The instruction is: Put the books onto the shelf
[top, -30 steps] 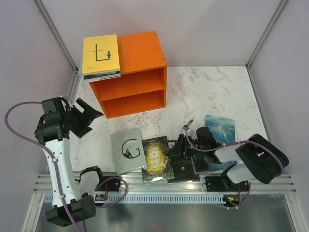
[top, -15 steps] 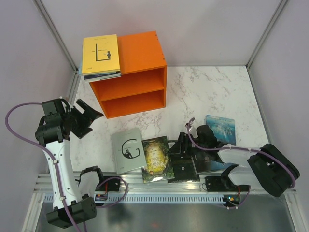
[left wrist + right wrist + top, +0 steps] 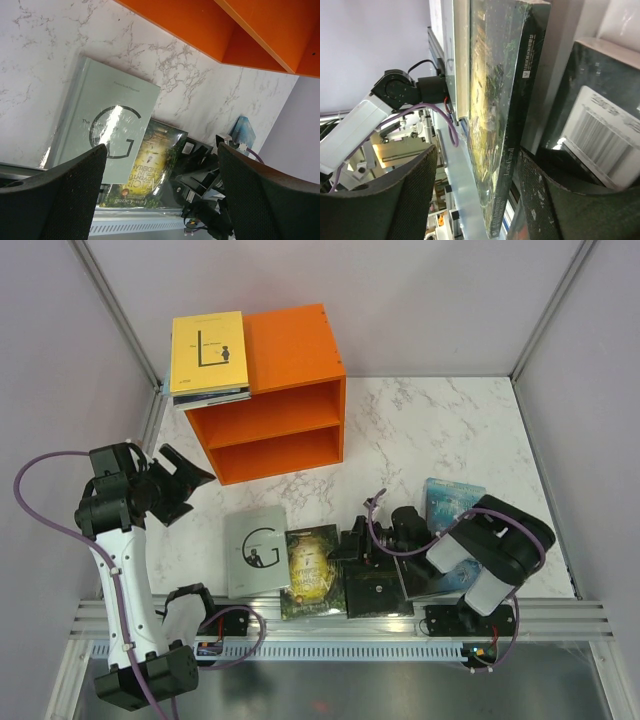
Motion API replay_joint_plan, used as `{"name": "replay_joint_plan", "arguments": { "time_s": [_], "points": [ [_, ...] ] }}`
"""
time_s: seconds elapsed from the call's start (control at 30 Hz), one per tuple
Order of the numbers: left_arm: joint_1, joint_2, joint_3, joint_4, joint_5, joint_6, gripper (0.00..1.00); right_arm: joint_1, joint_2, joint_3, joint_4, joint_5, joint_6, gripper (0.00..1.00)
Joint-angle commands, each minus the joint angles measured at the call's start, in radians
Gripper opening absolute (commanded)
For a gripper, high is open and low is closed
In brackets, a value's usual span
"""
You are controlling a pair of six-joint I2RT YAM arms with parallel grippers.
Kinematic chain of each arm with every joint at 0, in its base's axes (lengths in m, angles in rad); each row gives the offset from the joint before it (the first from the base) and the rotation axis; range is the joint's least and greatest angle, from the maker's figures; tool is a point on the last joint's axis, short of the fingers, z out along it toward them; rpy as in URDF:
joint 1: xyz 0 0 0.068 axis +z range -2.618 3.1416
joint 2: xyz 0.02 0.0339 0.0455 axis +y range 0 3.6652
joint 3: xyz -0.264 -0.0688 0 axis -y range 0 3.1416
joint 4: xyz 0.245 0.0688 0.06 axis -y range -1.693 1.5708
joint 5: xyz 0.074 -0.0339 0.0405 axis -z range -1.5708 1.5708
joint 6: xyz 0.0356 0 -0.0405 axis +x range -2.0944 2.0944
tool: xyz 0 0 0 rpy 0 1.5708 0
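Note:
The orange shelf [image 3: 285,390] stands at the back left, with a yellow book [image 3: 208,352] on a small stack on its top. Near the front edge lie a grey-white "G" book [image 3: 255,550], a green-gold book [image 3: 315,572] and a black book [image 3: 378,588]. A light blue book [image 3: 455,500] lies further right. My right gripper [image 3: 352,543] is open, low over the table. In the right wrist view the green-gold book's spine [image 3: 520,125] stands between its fingers [image 3: 405,200]. My left gripper [image 3: 185,480] hangs open and empty left of the shelf, above the G book [image 3: 105,135].
A dark book [image 3: 430,578] lies partly under my right arm. The metal rail [image 3: 300,635] and arm bases run along the near edge. Frame posts and purple walls close in the back and sides. Marble table [image 3: 430,430] lies to the shelf's right.
My right arm has swung left and drawn its elbow in. The green-gold, G and black books have slid a little to the left. The left arm has barely moved.

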Motion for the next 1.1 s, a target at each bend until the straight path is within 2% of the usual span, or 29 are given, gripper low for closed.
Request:
{"name": "replay_joint_plan", "arguments": {
  "time_s": [0.0, 0.13, 0.2, 0.27, 0.3, 0.4, 0.47, 0.5, 0.57, 0.67, 0.7, 0.77, 0.87, 0.9, 1.0, 1.07],
  "points": [
    [-0.007, 0.0, -0.002, 0.029, 0.02, -0.011, 0.92, 0.054, 0.169, -0.073, -0.009, 0.082, 0.01, 0.69],
    [-0.009, 0.0, -0.005, 0.029, 0.017, -0.011, 0.92, 0.082, 0.28, -0.073, 0.212, 0.054, 0.128, 0.57],
    [-0.012, 0.0, -0.005, 0.029, 0.017, -0.011, 0.92, 0.09, 0.344, -0.079, 0.315, 0.048, 0.173, 0.45],
    [-0.012, 0.0, -0.005, 0.031, 0.015, -0.011, 0.92, 0.094, 0.384, -0.075, 0.436, 0.051, 0.231, 0.4],
    [-0.013, 0.0, -0.007, 0.031, 0.016, -0.01, 0.92, 0.102, 0.419, -0.068, 0.493, 0.056, 0.246, 0.32],
    [-0.013, 0.0, -0.007, 0.029, 0.013, -0.01, 0.92, 0.117, 0.461, -0.041, 0.531, 0.068, 0.285, 0.14],
    [-0.013, 0.0, -0.006, 0.029, 0.016, -0.01, 0.92, 0.122, 0.461, -0.024, 0.521, 0.074, 0.289, 0.06],
    [-0.015, -0.001, -0.004, 0.029, 0.013, -0.007, 0.92, 0.122, 0.449, -0.019, 0.493, 0.08, 0.283, 0.0],
    [-0.017, -0.004, -0.002, 0.029, 0.015, -0.007, 0.92, 0.123, 0.426, 0.0, 0.44, 0.085, 0.266, 0.0],
    [-0.018, -0.012, -0.01, 0.028, 0.016, -0.005, 0.92, 0.146, 0.349, 0.048, 0.265, 0.119, 0.205, 0.0],
    [-0.018, -0.015, -0.01, 0.029, 0.017, -0.005, 0.92, 0.152, 0.301, 0.066, 0.152, 0.128, 0.187, 0.0],
    [-0.021, -0.018, -0.007, 0.026, 0.023, -0.005, 0.92, 0.163, 0.247, 0.119, 0.032, 0.16, 0.122, 0.0],
    [-0.026, -0.02, 0.008, 0.025, 0.035, -0.002, 0.93, 0.16, 0.062, 0.171, -0.238, 0.221, 0.018, 0.0],
    [-0.027, -0.021, 0.016, 0.025, 0.038, -0.002, 0.93, 0.16, 0.023, 0.188, -0.406, 0.243, -0.023, 0.0],
    [-0.027, -0.026, 0.014, 0.039, 0.069, -0.01, 0.93, 0.154, -0.121, 0.218, -0.603, 0.321, -0.114, 0.0],
    [-0.027, -0.036, 0.008, 0.051, 0.095, -0.02, 0.93, 0.142, -0.21, 0.223, -0.657, 0.347, -0.137, 0.0]
  ]
}}
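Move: The Alice book lies at my right hand: its spine is right by the half-open fingers, and its middle is about 5 cm to the left, 4 cm back and some 3 cm below. Beyond it the grey Gatsby book is about 20 cm to my left, straight ahead counting as zero; the black book sits roughly 10 cm right and 5 cm back. From my left hand, the Alice book is about 24 cm right, 12 cm back and 24 cm lower. I keep pushing to the left with my right hand, low over the table, and shut its fingers on the way so the closed tips bear on the Alice book's spine. I travel about 5 cm, sliding the row of books over, then tip the fingers down some 15 degrees as I rise a couple of centimetres and ease forward. ##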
